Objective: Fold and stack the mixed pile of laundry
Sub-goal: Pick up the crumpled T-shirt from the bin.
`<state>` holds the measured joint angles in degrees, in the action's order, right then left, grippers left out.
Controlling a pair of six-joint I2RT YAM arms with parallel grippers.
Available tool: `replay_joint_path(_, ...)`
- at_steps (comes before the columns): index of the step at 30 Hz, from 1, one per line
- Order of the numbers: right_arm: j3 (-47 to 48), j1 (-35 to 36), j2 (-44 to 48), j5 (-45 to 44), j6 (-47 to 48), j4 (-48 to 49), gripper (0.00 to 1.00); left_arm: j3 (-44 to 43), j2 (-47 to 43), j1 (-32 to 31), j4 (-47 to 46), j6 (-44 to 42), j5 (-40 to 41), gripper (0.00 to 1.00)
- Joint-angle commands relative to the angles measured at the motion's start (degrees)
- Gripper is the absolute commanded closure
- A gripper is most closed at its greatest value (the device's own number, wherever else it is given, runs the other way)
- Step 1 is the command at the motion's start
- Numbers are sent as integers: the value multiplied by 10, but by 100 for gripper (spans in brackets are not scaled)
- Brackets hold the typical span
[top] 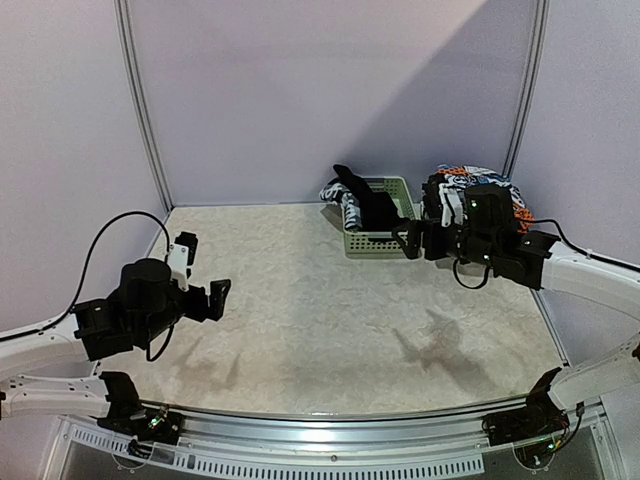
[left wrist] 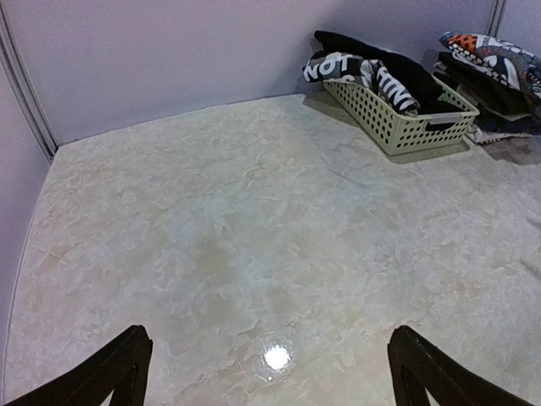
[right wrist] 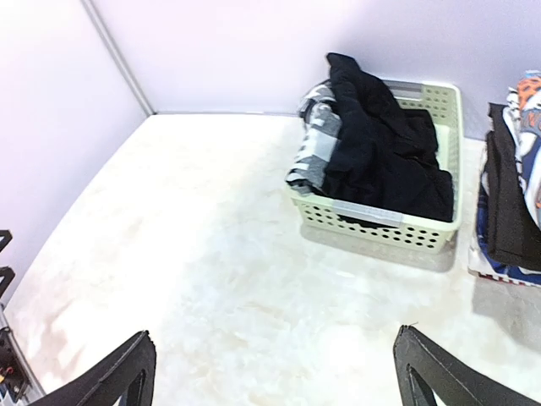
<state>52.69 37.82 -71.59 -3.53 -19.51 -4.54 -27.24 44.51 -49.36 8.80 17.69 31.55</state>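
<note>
The mixed laundry pile lies at the table's far right. A plain black cloth (right wrist: 385,156) and a black-and-white checked shirt (right wrist: 311,139) with white lettering (left wrist: 390,85) fill the pale green slotted basket (right wrist: 380,224). To the right of the basket, orange-blue-white printed pieces (right wrist: 526,106) and a dark garment (right wrist: 505,203) sit in a stack. My left gripper (top: 205,266) hovers open over the bare table at the left. My right gripper (top: 420,215) hangs open just right of the basket, in front of the stack. Nothing is between either pair of fingers.
The marbled beige table (top: 320,300) is walled by lilac panels at the back and both sides. The basket (top: 375,243) stands against the back wall right of centre. A black cable (top: 100,235) loops off the left arm.
</note>
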Motion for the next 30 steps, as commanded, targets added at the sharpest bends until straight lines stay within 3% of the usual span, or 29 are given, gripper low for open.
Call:
replay_joint_path(1,20,-1,-4,-47,-17,-39,1,-22,27,5,-22,-15,10,1)
replay_joint_path(7,68,-15,-50,-85,-6,-67,1,-51,77,5,-29,-25,-5,0)
replay_joint_path(15,203,-76,-179,-41,0,-104,14,-51,93,5,-38,-5,-35,0)
replay_joint_path(21,333,-111,-292,0,4,-132,21,-32,74,5,-31,10,-40,1)
replay_joint_path(30,585,-161,-530,72,1,-219,30,-19,53,5,-21,11,-31,0)
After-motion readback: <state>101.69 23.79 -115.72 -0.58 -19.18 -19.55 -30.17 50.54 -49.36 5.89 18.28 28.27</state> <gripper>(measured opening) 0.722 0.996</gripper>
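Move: The black T-shirt lies crumpled in the bin, about 27 cm ahead of the right hand, some 4 cm to its left and 14 cm below. A patterned shirt hangs over the bin's left rim, level with the T-shirt and roughly 7 cm left of it; the bin's middle is about 27 cm ahead, 2 cm left and 18 cm down. The clothes stack stands some 26 cm ahead, 23 cm right and 15 cm below. From the left hand, the T-shirt is about 35 cm ahead, 33 cm right and 9 cm below. The black T-shirt in the bin is approached by the right hand, which reaches about 21 cm forward, nearly level before dipping some 3 cm at the end, to come above the bin's near part. Its wrist swings roughly 10 degrees clockwise and tips slightly down while the wide-open fingers narrow partway, touching nothing yet. The left hand, empty, drifts a little to its right. ##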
